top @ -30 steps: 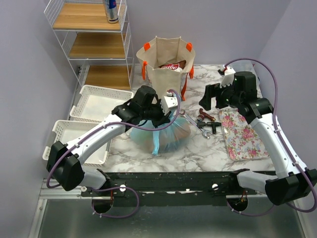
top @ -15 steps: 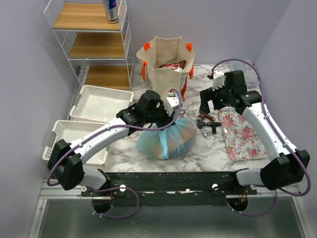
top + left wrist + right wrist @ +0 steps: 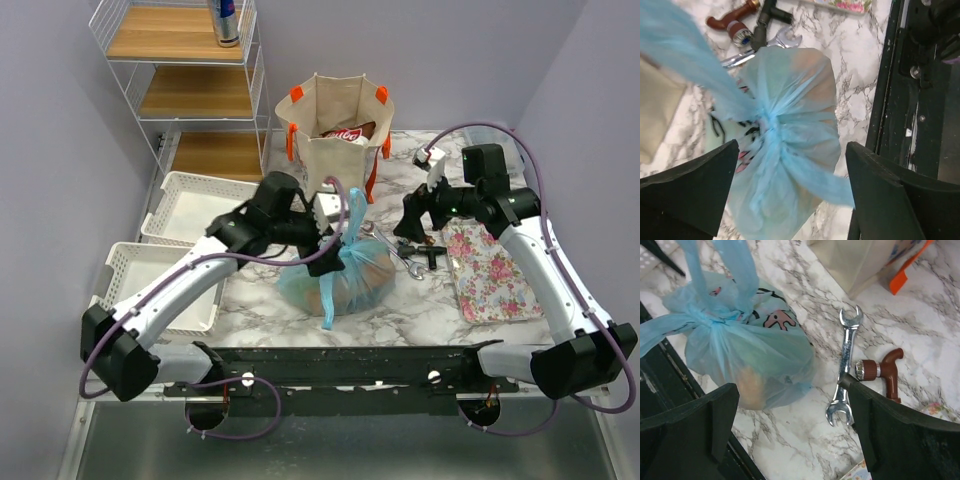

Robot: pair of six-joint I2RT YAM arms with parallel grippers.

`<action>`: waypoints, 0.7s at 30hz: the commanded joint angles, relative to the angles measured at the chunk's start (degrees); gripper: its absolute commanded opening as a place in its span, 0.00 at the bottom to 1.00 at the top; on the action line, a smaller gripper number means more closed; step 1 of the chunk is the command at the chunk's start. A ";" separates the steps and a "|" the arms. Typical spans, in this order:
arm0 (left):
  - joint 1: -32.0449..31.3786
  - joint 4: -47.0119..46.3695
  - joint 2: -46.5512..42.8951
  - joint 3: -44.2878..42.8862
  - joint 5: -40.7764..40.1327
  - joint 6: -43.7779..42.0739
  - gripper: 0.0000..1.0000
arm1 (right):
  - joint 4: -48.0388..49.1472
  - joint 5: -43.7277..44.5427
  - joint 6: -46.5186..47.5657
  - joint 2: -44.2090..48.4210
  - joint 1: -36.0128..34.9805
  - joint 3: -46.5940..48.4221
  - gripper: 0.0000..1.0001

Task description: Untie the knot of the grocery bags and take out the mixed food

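Observation:
The light-blue plastic bag (image 3: 350, 280) lies on the marble table with its knot (image 3: 771, 122) still tied. Something round and orange (image 3: 751, 385) shows through the plastic. My left gripper (image 3: 322, 250) hovers right over the knot, open (image 3: 791, 145); blue strands pass between its fingers without being pinched. My right gripper (image 3: 415, 215) hangs open (image 3: 792, 385) to the right of the bag, over the tools. The beige tote (image 3: 335, 130) stands upright behind, a red snack packet (image 3: 345, 133) showing in its mouth. A drink can (image 3: 225, 20) stands on the shelf.
A silver wrench (image 3: 845, 365) and a brown-handled tool (image 3: 885, 371) lie right of the bag. A floral tray (image 3: 490, 270) sits at the right. Two white baskets (image 3: 205, 205) and a wire shelf (image 3: 180, 80) stand at the left. The black frame (image 3: 350, 365) borders the near edge.
My left gripper has opened and let go of the blue bag, then drawn back slightly left. The bag has slid to the right. My right gripper has come lower and leftward.

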State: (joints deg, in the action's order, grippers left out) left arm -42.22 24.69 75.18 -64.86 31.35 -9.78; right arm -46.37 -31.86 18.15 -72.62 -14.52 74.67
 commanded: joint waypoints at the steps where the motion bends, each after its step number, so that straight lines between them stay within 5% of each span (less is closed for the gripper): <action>1: 11.34 15.19 -4.45 -6.41 15.70 -9.64 0.89 | 0.94 -8.14 1.73 1.62 -0.67 -0.70 0.99; 5: 19.58 23.40 -3.85 -9.93 20.08 -19.94 0.83 | 5.12 -11.52 2.06 2.67 -3.31 -2.14 0.86; 9: 19.91 23.60 -5.14 -7.58 21.37 -33.06 0.63 | 9.43 -8.26 3.86 2.73 -10.54 -4.49 0.77; 15: 16.50 12.43 -2.06 -5.48 21.15 -31.84 0.52 | 12.76 -3.08 5.32 0.46 -18.66 -6.83 0.67; 21: 9.49 10.64 2.82 -5.04 16.97 -34.45 0.47 | 20.61 5.05 11.47 3.96 -20.02 -17.73 0.62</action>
State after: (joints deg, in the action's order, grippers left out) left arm -28.82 38.15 75.16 -70.78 49.36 -40.12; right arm -32.77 -34.50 25.02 -71.42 -34.15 63.64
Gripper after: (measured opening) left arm 0.483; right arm 0.619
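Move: The left hand, already open, has the food bag's knot about 4 cm to its right, 2 cm ahead and 6 cm below. The bag's upright handle is some 8 cm ahead and 5 cm right, at nearly hand height, and the canvas bag some 23 cm straight ahead. From the right hand the knot lies about 14 cm left, 6 cm back and 8 cm lower; the wrench is about 4 cm ahead, 2 cm left and 17 cm below. The right hand swings in about 10 cm to the left and 6 cm back towards the knot from the bag's right side, turning some 25 degrees counter-clockwise, dipping about 3 cm at the end and narrowing its wide-open fingers to a bit over half. The left hand backs away from the knot to the left and up, slightly forward, then eases partway back right and down while turning about 15 degrees clockwise and half closing its fingers, which stay clear of the knot. ##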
